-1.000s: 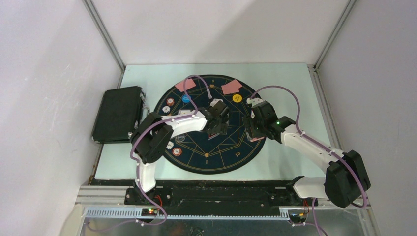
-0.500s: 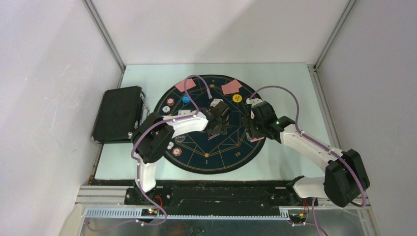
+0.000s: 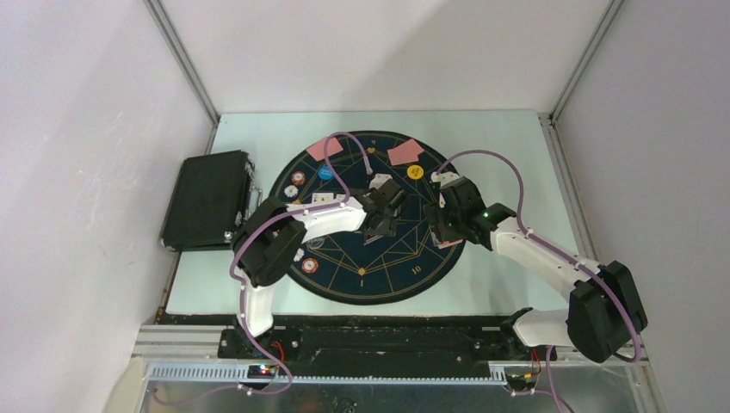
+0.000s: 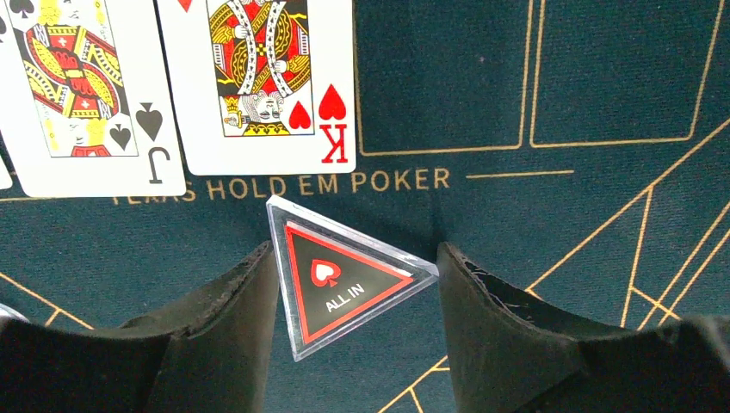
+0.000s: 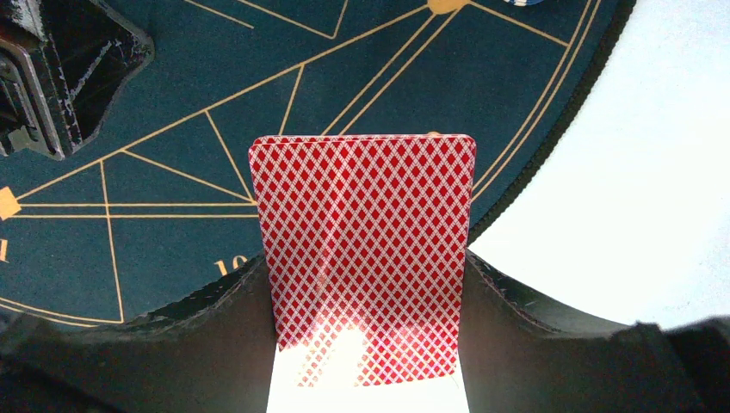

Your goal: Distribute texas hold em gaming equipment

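Observation:
A clear triangular token point(image 4: 340, 288) with a red border and "ALL IN" lies on the dark mat, just below two face-up cards, a jack of spades point(image 4: 90, 95) and a king of hearts point(image 4: 267, 82). My left gripper point(image 4: 357, 297) point(image 3: 380, 225) straddles the token. Its left finger lies along the token's left edge and its right finger meets the right corner. Over the mat's right side, my right gripper point(image 5: 370, 310) point(image 3: 443, 232) is shut on red-backed playing cards point(image 5: 366, 249). Two pairs of pink-backed cards point(image 3: 324, 148) point(image 3: 405, 152), a blue chip point(image 3: 324, 172) and a yellow chip point(image 3: 414, 171) lie at the mat's far side.
The round dark mat point(image 3: 405, 262) with gold lines covers the middle of the pale table. A black rectangular case point(image 3: 205, 198) lies at the left. Red-white chips point(image 3: 298, 179) point(image 3: 308, 262) sit along the mat's left edge. My left arm's fingers point(image 5: 64, 73) show in the right wrist view.
My left gripper's jaws have narrowed onto the triangular token, and its wrist has shifted slightly. The right arm and its cards have stayed where they were.

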Motion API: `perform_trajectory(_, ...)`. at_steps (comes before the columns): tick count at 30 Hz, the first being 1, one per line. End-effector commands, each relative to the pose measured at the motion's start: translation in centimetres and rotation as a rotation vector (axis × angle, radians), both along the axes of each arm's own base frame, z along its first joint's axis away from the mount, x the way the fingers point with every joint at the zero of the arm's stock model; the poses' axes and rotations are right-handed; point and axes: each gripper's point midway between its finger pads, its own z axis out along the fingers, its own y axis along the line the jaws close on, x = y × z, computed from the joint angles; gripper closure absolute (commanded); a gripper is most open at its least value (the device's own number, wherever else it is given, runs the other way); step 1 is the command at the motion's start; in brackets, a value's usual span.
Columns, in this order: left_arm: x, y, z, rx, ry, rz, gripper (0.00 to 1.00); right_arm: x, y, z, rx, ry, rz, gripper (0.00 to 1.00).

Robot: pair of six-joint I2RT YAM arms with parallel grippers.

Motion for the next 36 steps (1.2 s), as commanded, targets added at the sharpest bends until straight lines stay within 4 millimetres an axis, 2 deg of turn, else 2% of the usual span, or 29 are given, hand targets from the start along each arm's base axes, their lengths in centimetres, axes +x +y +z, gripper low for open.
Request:
perform_trajectory(1, -1.8, 0.7, -0.9, 0.045, 0.056, 0.003, 0.60, 0.7, 0.2, 0.7, 0.008, -0.038, -0.001, 1.00)
perform_trajectory(5, -1.3, 1.4, 2.0, 0.030, -0.014, 0.013, 0.63, 0.7, 0.2, 0.8, 0.012, -0.045, -0.001, 1.00)
perform_trajectory(6, -0.9, 1.4, 3.4, 0.013, -0.048, 0.014, 0.64, 0.7, 0.2, 0.9, 0.014, -0.048, -0.003, 1.00)
perform_trajectory(10, 0.2, 2.3, 6.7, -0.038, -0.118, 0.031, 0.65, 0.7, 0.2, 1.0, 0.016, -0.049, -0.003, 1.00)
perform_trajectory(15, 3.0, 5.2, 8.8, -0.065, -0.173, 0.094, 0.68, 0.7, 0.1, 1.3, 0.020, -0.056, -0.005, 1.00)
perform_trajectory(16, 4.0, 6.0, 9.2, -0.077, -0.181, 0.118, 0.68, 0.7, 0.1, 1.3, 0.020, -0.058, -0.006, 1.00)
perform_trajectory(17, 5.1, 6.1, 9.9, -0.094, -0.209, 0.121, 0.68, 0.7, 0.1, 1.3, 0.021, -0.058, -0.006, 1.00)
perform_trajectory(18, 6.3, 7.2, 9.9, -0.090, -0.218, 0.152, 0.68, 0.7, 0.1, 1.3, 0.021, -0.058, -0.005, 1.00)
perform_trajectory(20, 9.3, 8.1, 10.5, -0.096, -0.264, 0.190, 0.68, 0.7, 0.2, 1.2, 0.021, -0.057, -0.005, 1.00)
perform_trajectory(21, 10.6, 7.8, 10.4, -0.106, -0.262, 0.184, 0.68, 0.7, 0.1, 1.2, 0.020, -0.057, -0.007, 1.00)
perform_trajectory(23, 13.8, 8.6, 10.8, -0.133, -0.284, 0.193, 0.68, 0.7, 0.2, 1.2, 0.021, -0.057, -0.006, 1.00)
perform_trajectory(24, 14.9, 8.6, 11.1, -0.140, -0.300, 0.188, 0.66, 0.7, 0.2, 1.2, 0.022, -0.056, -0.005, 1.00)
perform_trajectory(25, 17.1, 8.7, 11.7, -0.133, -0.342, 0.175, 0.65, 0.7, 0.2, 1.1, 0.022, -0.055, -0.005, 1.00)
perform_trajectory(26, 17.9, 9.0, 11.7, -0.108, -0.350, 0.167, 0.63, 0.7, 0.4, 1.2, 0.031, -0.054, 0.001, 1.00)
perform_trajectory(27, 19.8, 8.8, 12.1, -0.105, -0.364, 0.164, 0.63, 0.7, 0.5, 1.1, 0.034, -0.050, 0.004, 1.00)
perform_trajectory(28, 21.3, 8.4, 13.8, -0.103, -0.398, 0.133, 0.63, 0.7, 0.7, 1.1, 0.040, -0.048, 0.010, 1.00)
perform_trajectory(29, 22.3, 8.4, 12.2, -0.082, -0.377, 0.123, 0.63, 0.6, 0.7, 1.1, 0.040, -0.047, 0.011, 1.00)
perform_trajectory(30, 23.7, 8.0, 13.8, -0.075, -0.415, 0.102, 0.63, 0.7, 0.4, 1.1, 0.032, -0.050, 0.004, 1.00)
perform_trajectory(31, 24.6, 8.2, 11.7, -0.046, -0.385, 0.100, 0.63, 0.7, 0.3, 1.1, 0.028, -0.053, 0.001, 1.00)
perform_trajectory(32, 25.8, 7.9, 13.3, -0.047, -0.407, 0.081, 0.63, 0.7, 0.1, 1.2, 0.023, -0.056, -0.003, 1.00)
perform_trajectory(33, 26.4, 8.1, 10.6, -0.021, -0.355, 0.077, 0.64, 0.7, 0.1, 1.3, 0.023, -0.058, -0.003, 1.00)
perform_trajectory(36, 28.1, 7.7, 10.0, -0.014, -0.324, 0.063, 0.65, 0.7, 0.0, 1.3, 0.021, -0.062, -0.006, 1.00)
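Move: I already have the all-in triangle between my left fingers, still down at mat level. The mat's far rim lies about 33 cm ahead and 5 cm left. The nearest king is some 8 cm ahead and 2 cm left, and the jack beside it is 8 cm ahead and 9 cm left. The far heart mark is about 28 cm ahead and 2 cm left. From my right hand, that stretch of rim is roughly 36 cm ahead, 25 cm left and 8 cm down. Keeping the triangle pinched, my left hand lifts it off the mat, up about 8 cm while drifting left. It then sweeps fast and forward over the face-up cards towards the far rim, some 27 cm in all, still rising a little. My fingers tip up about 20 degrees to point more forward as I go. ##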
